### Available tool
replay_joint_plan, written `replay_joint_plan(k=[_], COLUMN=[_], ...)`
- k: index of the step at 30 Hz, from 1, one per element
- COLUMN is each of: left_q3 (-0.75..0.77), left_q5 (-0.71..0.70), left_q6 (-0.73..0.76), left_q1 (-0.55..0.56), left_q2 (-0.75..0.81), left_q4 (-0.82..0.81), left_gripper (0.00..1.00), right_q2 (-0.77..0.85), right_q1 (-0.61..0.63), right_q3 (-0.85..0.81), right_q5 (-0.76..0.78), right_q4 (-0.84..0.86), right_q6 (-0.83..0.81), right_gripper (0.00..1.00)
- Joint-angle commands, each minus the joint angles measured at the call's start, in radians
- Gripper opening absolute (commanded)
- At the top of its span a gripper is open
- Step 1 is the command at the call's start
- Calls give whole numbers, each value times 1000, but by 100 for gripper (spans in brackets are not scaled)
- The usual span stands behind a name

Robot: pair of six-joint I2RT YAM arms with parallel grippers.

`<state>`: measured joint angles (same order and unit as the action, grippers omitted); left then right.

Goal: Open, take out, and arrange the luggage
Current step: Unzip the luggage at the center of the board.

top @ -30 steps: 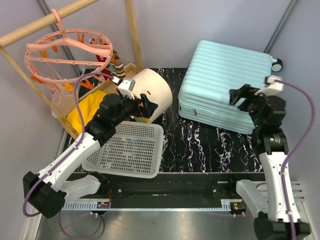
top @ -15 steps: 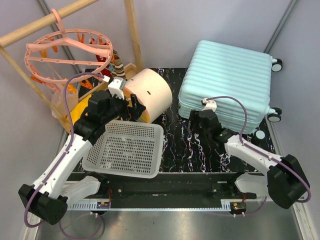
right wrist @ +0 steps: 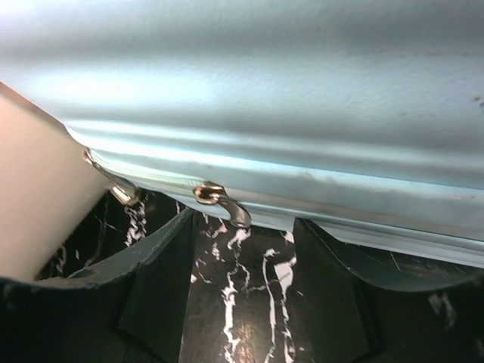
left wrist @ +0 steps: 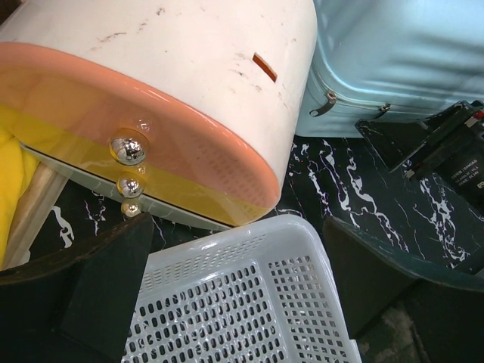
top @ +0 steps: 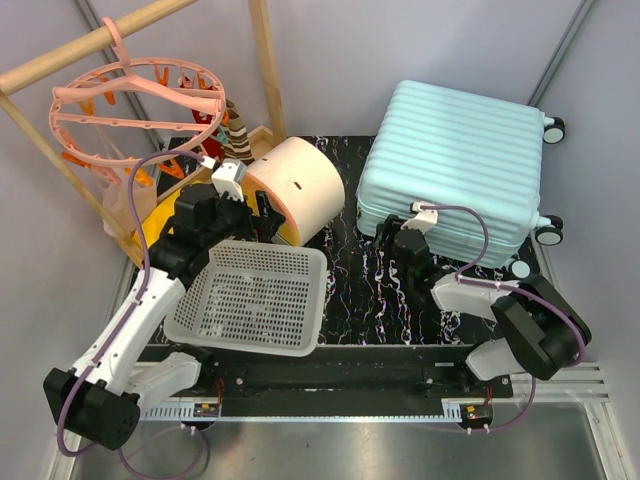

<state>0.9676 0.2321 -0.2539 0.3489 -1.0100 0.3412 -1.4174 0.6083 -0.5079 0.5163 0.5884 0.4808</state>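
Observation:
The luggage [top: 450, 160] is a pale mint-blue ribbed suitcase lying flat and closed at the back right of the table; it also shows in the left wrist view [left wrist: 393, 53]. My right gripper [top: 397, 238] is low at its near left edge. In the right wrist view the luggage [right wrist: 287, 91] fills the top, and two metal zipper pulls [right wrist: 223, 203] [right wrist: 113, 187] hang from its seam. The right gripper [right wrist: 243, 242] is open, its fingers on either side just below the nearer pull, gripping nothing. My left gripper [top: 262, 215] [left wrist: 238, 231] hangs wide open over the basket's far rim.
A white perforated basket [top: 255, 295] lies front left on the black marble table [top: 350, 290]. A cream-and-orange drawer box [top: 300, 185] with silver knobs [left wrist: 127, 147] lies behind it. A pink hanger ring [top: 135, 100], wooden rack [top: 265, 70] and yellow cloth [top: 165, 215] stand far left.
My right arm swung from above the luggage's right side down to its near left edge by the zipper pulls. The left gripper drew back slightly to the left, still open.

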Motion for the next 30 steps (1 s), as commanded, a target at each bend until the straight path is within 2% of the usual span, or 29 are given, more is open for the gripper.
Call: replay_joint_plan(k=[1,4,12,16,21,30], left_q3=[-10,-12,-27,-30,-36,-47], left_q5=[29,44,52,55,64,76], left_q6=[5,1,-11,-13,-19,-21], left_q1=[-11,-14,-22,-25,-27,-30], left_q2=[27,27,33,33,37,44], left_q4=[-65,-70,-79,-82,-85,-91], left_gripper=[99,99,99,99,99,99], right_q2=[-8,-25,-83,-83,-58,-34], right_q1=[5,5,5,5,7,15], right_q3=[2,-9,-34,-44,-37,-31], right_q5=[122,166,209,192,154,97], right_q4=[198,212,283,315,315,289], right_q6=[13,9,47,48,64,88], right_gripper=[62,59,39,35,34,40])
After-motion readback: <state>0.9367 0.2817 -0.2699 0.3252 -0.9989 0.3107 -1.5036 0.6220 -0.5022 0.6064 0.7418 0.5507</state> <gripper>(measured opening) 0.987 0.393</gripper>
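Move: The nearer zipper pull on the luggage's front seam hangs about 2 cm ahead of the right hand, 1 cm to its left and 1 cm above. The second pull is some 5 cm ahead and 7 cm left, by the luggage's corner; the luggage's middle is roughly 15 cm ahead and 14 cm right. The white drum stands about 20 cm left, 9 cm ahead. From the left hand the nearer pull is some 27 cm right, level forward, 14 cm lower. The zipper pull is being taken between the right fingers: the hand eases forward about 1 cm towards the seam, turning some 5 degrees clockwise and lifting its tips slightly. Meanwhile the fingers close from well open to a little over a third open, one on each side of the tab, the left tip coming right up to it; the hand then stays nearly in place. ##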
